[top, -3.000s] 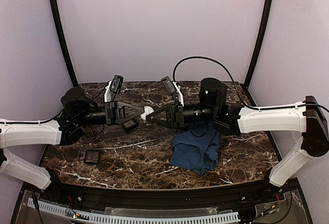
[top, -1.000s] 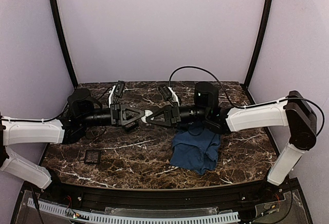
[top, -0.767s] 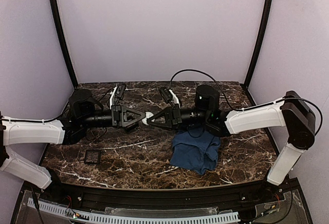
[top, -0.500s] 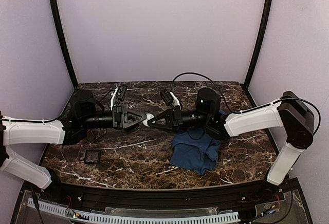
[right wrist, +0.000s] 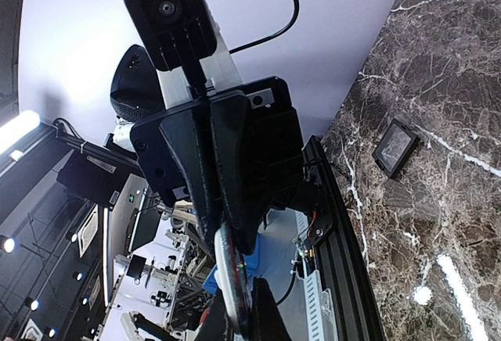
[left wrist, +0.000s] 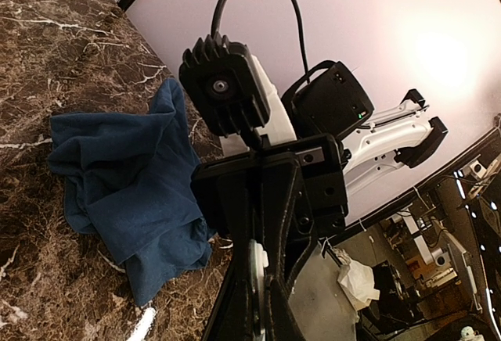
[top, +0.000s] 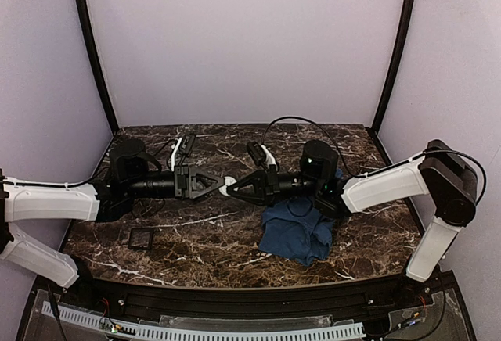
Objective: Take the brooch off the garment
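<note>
The brooch (top: 227,185), a small whitish disc, hangs above the marble table between two gripper tips that meet nose to nose. My left gripper (top: 221,185) comes in from the left and is shut on it. From the right, my right gripper (top: 233,188) is also shut on it. The left wrist view shows the brooch (left wrist: 257,264) edge-on between my own fingers, with the right gripper's black head behind it. The right wrist view shows the pale disc (right wrist: 232,277) edge-on too. The garment, a crumpled blue cloth (top: 297,227) (left wrist: 125,177), lies on the table apart from the brooch.
A small black square tray (top: 141,238) (right wrist: 394,147) sits near the front left of the marble table (top: 196,239). Black frame posts rise at the back corners, and a black rail (top: 235,298) runs along the near edge.
Both grippers, still joined at the brooch, have drifted slightly towards the near edge and lower. The right arm's elbow has swung inward. The cloth has not moved.
</note>
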Robot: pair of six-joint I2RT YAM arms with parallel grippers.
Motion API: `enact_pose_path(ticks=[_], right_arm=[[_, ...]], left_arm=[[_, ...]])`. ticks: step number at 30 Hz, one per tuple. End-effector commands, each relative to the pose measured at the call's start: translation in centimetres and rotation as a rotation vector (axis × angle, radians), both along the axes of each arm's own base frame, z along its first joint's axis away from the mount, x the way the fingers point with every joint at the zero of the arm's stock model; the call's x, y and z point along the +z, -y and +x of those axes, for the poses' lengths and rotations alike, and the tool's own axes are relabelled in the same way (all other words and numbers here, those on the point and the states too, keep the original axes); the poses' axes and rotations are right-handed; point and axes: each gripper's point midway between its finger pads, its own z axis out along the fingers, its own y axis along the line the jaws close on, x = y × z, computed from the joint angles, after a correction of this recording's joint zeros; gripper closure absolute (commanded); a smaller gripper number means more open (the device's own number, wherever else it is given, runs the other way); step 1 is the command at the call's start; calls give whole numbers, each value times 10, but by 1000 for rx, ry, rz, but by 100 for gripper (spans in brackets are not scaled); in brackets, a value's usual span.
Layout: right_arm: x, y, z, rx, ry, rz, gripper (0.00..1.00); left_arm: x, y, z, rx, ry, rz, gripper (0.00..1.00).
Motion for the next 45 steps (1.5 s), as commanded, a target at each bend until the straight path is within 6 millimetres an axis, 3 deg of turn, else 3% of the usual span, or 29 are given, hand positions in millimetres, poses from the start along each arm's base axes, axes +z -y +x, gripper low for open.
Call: enact_pose_path(ticks=[1,12,15,19,23,27,33,36,39,45], right_arm=[[-82,35,55,-278,-255,-251,100],[-62,34,61,-284,-115,-273,100],[-43,28,56,-242,-20,-256,99],[0,14,36,-103,135,-148,84],[38,15,21,-43,237,-45,56],[50,21,16,-51,302,-26,40],[56,32,16,-104,384,-57,32],[57,42,29,-200,435,-143,30],[58,62,47,-346,506,-259,27],[39,131,88,-654,563,-595,19]], left_arm=[[62,-10,-34,-95,264,-138,99],[50,-12,-21,-23,229,-82,99],[47,-11,-18,-15,219,-65,99],[41,-6,-16,-28,198,-38,99],[31,-3,-9,-16,180,5,99],[25,-3,-4,8,171,37,99],[2,-10,10,91,138,137,99],[-14,-22,22,182,113,213,99],[-44,-44,30,283,40,331,99],[-103,-123,38,602,-117,598,99]])
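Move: The left hand already holds the brooch some 18 cm above the table. The empty black frame lies about 21 cm to its left, 2 cm nearer the robot and 18 cm below. The frame with the first disc is about 15 cm ahead and 9 cm left, and the garment about 18 cm right and 2 cm ahead, both equally low. The right fingers are also shut on the brooch, which lies about 1 cm left of the right hand point. Opening wide after a near-still start, the right fingers let go of the brooch and that hand draws off to the right, up and forward, some 11 cm in all, turning clockwise with its tips rising. The left keeps its pinch, rises about 2 cm during the release, then swings left, down and forward towards the frames, turning roughly 30 degrees, mainly counter-clockwise with its left side rising. ##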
